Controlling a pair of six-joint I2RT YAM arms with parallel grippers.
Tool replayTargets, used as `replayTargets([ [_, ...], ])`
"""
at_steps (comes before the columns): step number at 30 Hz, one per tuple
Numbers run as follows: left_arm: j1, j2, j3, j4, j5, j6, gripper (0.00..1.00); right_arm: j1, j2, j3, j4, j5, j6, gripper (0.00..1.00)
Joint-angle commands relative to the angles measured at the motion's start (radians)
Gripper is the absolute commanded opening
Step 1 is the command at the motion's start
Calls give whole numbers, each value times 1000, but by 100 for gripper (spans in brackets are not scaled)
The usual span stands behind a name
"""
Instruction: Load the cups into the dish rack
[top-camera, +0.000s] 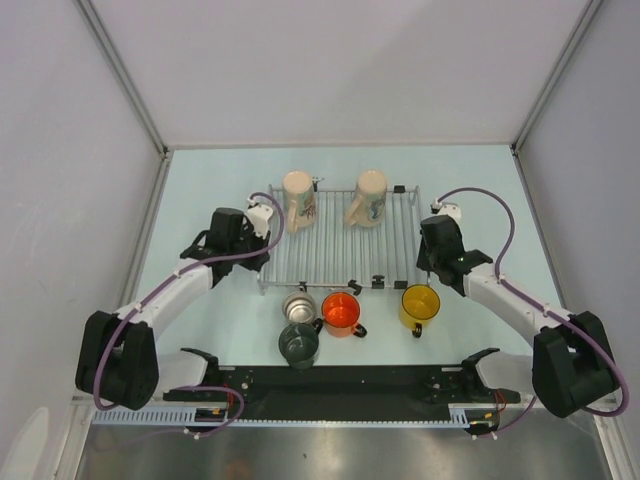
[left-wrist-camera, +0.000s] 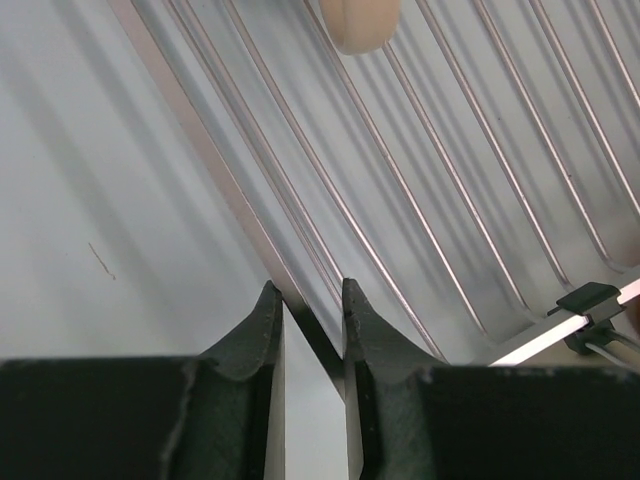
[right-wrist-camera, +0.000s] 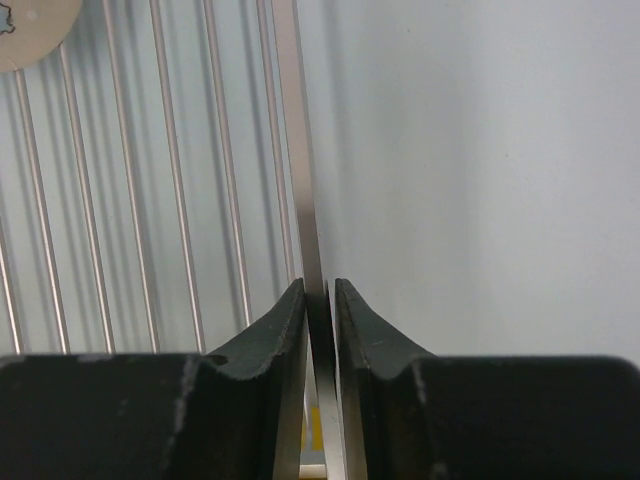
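Observation:
The dish rack (top-camera: 340, 250) lies flat mid-table, with two cream cups (top-camera: 299, 200) (top-camera: 368, 198) standing upside down on its far bars. A steel cup (top-camera: 297, 306), an orange cup (top-camera: 341, 312), a yellow cup (top-camera: 420, 306) and a dark green cup (top-camera: 299, 345) stand on the table in front of it. My left gripper (top-camera: 264, 243) (left-wrist-camera: 308, 300) is shut on the rack's left side rail (left-wrist-camera: 225, 180). At the opposite side, my right gripper (top-camera: 427, 262) (right-wrist-camera: 320, 295) is shut on the right side rail (right-wrist-camera: 295, 150). Parts of a cream cup (left-wrist-camera: 360, 25) (right-wrist-camera: 30, 25) show at the top of both wrist views.
White walls enclose the pale table (top-camera: 200, 190) on three sides. Black clips (top-camera: 378, 281) (left-wrist-camera: 588, 298) sit on the rack's near edge. A black bar with both arm bases (top-camera: 340, 385) runs along the near edge.

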Motion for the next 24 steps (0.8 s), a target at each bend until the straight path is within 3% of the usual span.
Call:
replayTargets([
  [1,-55,-77,-17,-138,189,177,15,-31,-27,-1,-4,134,19,22],
  [3,-55,-98,-8,-158,178,181,30,-28,-29,4,-9,138,19,29],
  [4,-55,-107,-4,-164,172,183,48,-31,-32,8,-7,140,19,40],
  [6,-55,-142,15,-184,158,184,61,-29,-46,10,-6,138,17,50],
  [9,-53,-189,42,-207,146,181,72,-23,-93,8,-5,132,8,69],
  [10,-53,-215,50,-213,141,177,74,-22,-113,10,-5,134,6,91],
  [11,-53,-227,59,-224,141,175,75,-17,-150,7,-5,132,2,99],
  [18,-52,-259,111,-244,137,161,80,59,-260,49,-88,117,9,100],
  [24,-50,-311,104,-253,160,141,80,406,-377,60,-194,192,5,100],
])
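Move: Both hands start with their fingers already shut on the rack's side rails, near its front corners. From the right hand the orange cup lies about 19 cm left and 11 cm back, the yellow cup 2 cm left and 10 cm back. From the left hand the orange cup is some 17 cm right and 12 cm back, with the metal cup 8 cm right and 10 cm back, all slightly below the hands. Back about 4 cm goes the left hand as its fingers open off the left rail, then straight up some 7 cm, turning a little clockwise. The right hand eases 2 cm right while opening wide, comes free of the right rail and rises over 7 cm, fingers tipping up 10 degrees or so, then swings quickly left and back towards the orange cup. ##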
